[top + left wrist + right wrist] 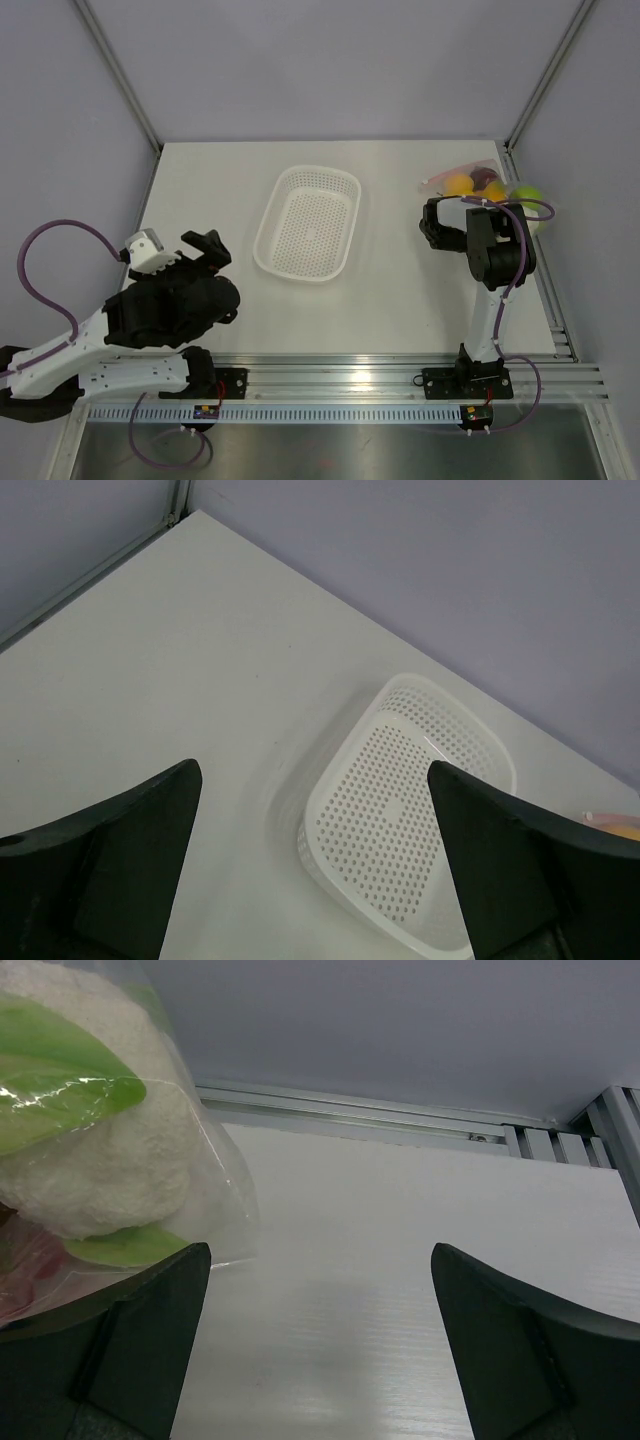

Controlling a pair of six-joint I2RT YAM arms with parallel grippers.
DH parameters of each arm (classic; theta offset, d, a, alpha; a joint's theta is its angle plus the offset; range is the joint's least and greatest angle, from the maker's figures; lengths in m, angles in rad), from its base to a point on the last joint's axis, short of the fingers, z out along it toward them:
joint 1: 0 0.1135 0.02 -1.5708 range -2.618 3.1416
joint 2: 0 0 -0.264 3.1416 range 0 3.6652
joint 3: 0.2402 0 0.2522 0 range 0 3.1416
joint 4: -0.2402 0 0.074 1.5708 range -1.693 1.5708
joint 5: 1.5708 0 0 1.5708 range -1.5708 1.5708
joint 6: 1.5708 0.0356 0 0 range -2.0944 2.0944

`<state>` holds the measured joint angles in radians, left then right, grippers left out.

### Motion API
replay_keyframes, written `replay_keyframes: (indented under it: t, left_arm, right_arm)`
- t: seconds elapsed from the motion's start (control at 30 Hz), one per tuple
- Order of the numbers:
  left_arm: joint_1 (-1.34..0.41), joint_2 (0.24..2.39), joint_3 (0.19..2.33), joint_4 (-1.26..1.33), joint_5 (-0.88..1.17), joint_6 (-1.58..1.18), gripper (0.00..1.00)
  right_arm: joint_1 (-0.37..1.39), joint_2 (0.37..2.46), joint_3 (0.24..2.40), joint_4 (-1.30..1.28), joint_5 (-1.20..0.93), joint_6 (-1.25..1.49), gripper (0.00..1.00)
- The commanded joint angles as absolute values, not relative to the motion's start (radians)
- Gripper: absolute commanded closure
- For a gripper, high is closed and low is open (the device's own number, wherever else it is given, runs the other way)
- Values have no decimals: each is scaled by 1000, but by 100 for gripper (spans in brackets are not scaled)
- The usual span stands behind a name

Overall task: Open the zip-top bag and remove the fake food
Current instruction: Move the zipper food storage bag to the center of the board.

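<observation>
The zip-top bag [482, 184] lies at the table's far right, clear and crinkly, with a pinkish strip along its left end. Inside it, fake food shows: a yellow-orange piece [459, 184], a dark red piece [488, 177] and a green piece [528, 193]. My right gripper [438, 222] hovers just in front of the bag. In the right wrist view the gripper [320, 1252] is open over bare table, with the bag [205, 1175] and a white-and-green leafy piece [90, 1155] at its left. My left gripper [205, 250] stands open at the near left, holding nothing.
A white perforated basket [340, 184] sits in the middle of the table; the left wrist view shows the basket [345, 780] ahead between the open left gripper [313, 768] fingers. Metal rails run along the table's right and near edges.
</observation>
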<state>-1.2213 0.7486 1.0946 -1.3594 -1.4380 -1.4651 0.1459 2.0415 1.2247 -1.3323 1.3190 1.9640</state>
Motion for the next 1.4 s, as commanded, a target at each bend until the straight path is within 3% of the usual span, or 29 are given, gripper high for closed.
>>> replay_keyframes:
  t: [0.0, 0.5, 0.73, 0.83, 0.97, 1.07, 1.37]
  left_arm:
    - [-1233, 736, 1094, -1434, -1603, -1506, 1]
    - [-1255, 735, 1068, -1312, -1586, -1417, 1]
    - [-1255, 735, 1060, -1304, -1583, -1416, 1]
    - [-1255, 745, 1058, -1275, -1582, -1385, 1]
    - [-1255, 775, 1065, -1275, -1585, -1381, 1]
    - [-1255, 776, 1066, -1284, -1583, -1391, 1]
    - [-1255, 764, 1063, -1282, -1582, -1387, 1]
  right_arm:
    - [152, 2037, 1241, -1621, 1370, 2448, 1]
    - [167, 2002, 1221, -1624, 1404, 2447, 0]
    - [186, 1789, 1335, -1625, 1371, 2149, 0]
    - [195, 1735, 1350, -1472, 1335, 1877, 0]
    - [195, 1666, 1266, -1019, 1244, 1410, 1]
    - [195, 1583, 1172, -749, 1157, 1210, 0]
    - [196, 1597, 1169, -520, 913, 1054, 0]
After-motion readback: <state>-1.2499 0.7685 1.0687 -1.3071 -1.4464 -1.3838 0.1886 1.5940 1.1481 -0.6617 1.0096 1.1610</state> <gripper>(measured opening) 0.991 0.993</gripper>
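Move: The zipper food storage bag's middle is about 11 cm ahead of the right hand, roughly in line sideways, and 3 cm lower; the hand points right, low over the board. Inside, the cauliflower is closest, some 7 cm ahead and 7 cm right, while the orange is about 14 cm ahead and 8 cm left. The white basket is about 42 cm left and 5 cm ahead. From the raised left hand, the bag is some 66 cm right, 22 cm ahead and 29 cm below. Upward first, after a near-still start, the right hand lifts quickly about 11 cm off its low spot behind the bag, then sinks back some 4 cm while swinging forward and left, ending beside the bag's left side and above it. The wrist tips the fingers down and turns them counter-clockwise, each by some 20 degrees, so that they aim at the bag; they stay wide open and hold nothing. ##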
